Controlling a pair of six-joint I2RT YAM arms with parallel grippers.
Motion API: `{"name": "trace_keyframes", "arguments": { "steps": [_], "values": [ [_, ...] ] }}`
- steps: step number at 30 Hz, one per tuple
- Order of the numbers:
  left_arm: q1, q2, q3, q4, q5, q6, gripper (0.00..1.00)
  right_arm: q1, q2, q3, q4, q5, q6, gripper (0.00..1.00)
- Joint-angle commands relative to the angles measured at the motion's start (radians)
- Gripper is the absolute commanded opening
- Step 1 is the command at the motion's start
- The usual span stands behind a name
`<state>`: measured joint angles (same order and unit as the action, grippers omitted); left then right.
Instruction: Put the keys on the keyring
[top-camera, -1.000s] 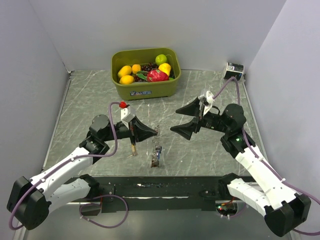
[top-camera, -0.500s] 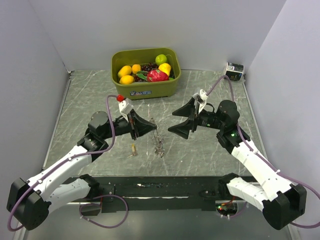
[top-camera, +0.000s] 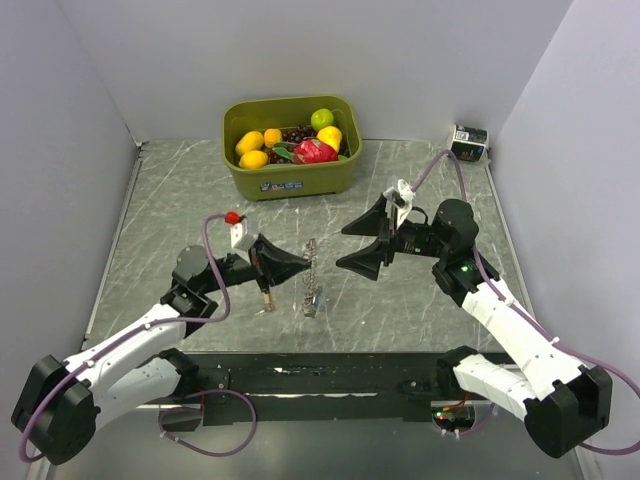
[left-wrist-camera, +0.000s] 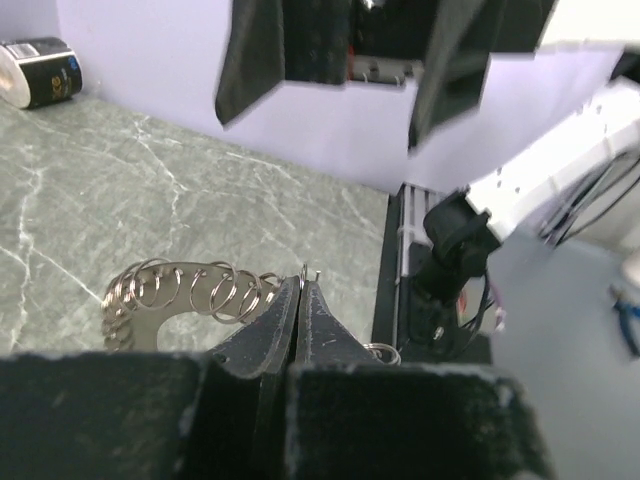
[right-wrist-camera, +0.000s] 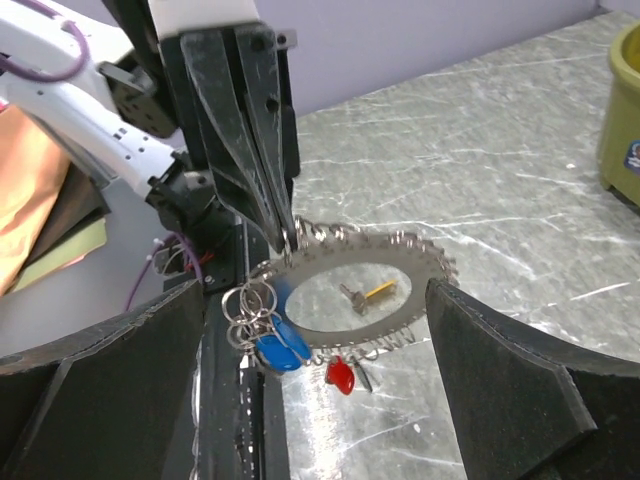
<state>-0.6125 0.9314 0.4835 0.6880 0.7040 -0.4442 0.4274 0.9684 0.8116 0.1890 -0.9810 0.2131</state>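
Observation:
The keyring (right-wrist-camera: 425, 256) is a flat metal hoop edged with several small split rings. My left gripper (right-wrist-camera: 286, 236) is shut on its rim and holds it up above the table. Blue keys (right-wrist-camera: 276, 346) and a red key (right-wrist-camera: 340, 374) hang from its lower edge. A yellow key (top-camera: 265, 297) lies loose on the table, and shows through the hoop as the yellow key (right-wrist-camera: 378, 291). My right gripper (top-camera: 343, 246) stands open just right of the keyring (top-camera: 311, 262), jaws wide, touching nothing. In the left wrist view the left gripper (left-wrist-camera: 303, 284) is pinched shut beside the small rings (left-wrist-camera: 185, 293).
A green bin (top-camera: 291, 181) full of fruit stands at the back centre. A small black-and-white can (top-camera: 467, 140) sits in the far right corner. A black strip (top-camera: 320, 375) runs along the near edge between the arm bases.
The left arm has hardly moved, still gripping the keyring, with the keys hanging off the table. The right gripper has edged left toward the ring.

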Motion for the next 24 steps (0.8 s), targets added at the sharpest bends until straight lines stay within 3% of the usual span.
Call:
{"name": "trace_keyframes", "arguments": {
  "steps": [1,3,9,12,16,24],
  "values": [
    [-0.004,-0.034,-0.098,0.304,0.078,0.113,0.01,0.016,0.003,0.028,0.063,-0.048,-0.004,0.97],
    [-0.004,-0.049,-0.150,0.421,0.056,0.119,0.01,0.043,0.009,0.035,0.023,-0.047,-0.041,0.96],
    [-0.013,-0.025,-0.134,0.533,0.031,0.010,0.01,0.123,0.021,0.044,-0.039,-0.024,-0.119,0.88],
    [-0.029,0.024,-0.138,0.632,0.020,-0.083,0.01,0.128,0.032,0.032,0.009,-0.045,-0.087,0.79],
    [-0.061,0.092,-0.155,0.815,-0.001,-0.129,0.01,0.126,0.046,0.023,0.058,-0.097,-0.066,0.58],
    [-0.122,0.178,-0.164,0.972,-0.135,-0.154,0.01,0.132,0.029,0.020,0.101,-0.127,-0.030,0.38]
  ]
}}
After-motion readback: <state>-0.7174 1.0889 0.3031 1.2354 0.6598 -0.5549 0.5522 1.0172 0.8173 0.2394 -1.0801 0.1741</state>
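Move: The keyring hangs in the left fingers, its middle about 2 cm back, 1 cm right and 4 cm below that hand. From the open right hand its middle is roughly 7 cm left, 5 cm back and 4 cm down; the blue key on it hangs some 9 cm back, 6 cm left and 6 cm down. From the left hand, the brass key lies about 11 cm left, 4 cm back, 18 cm down. Both hands draw back 3–4 cm, the right also leftward, half-closing near the keyring the left still pinches. ##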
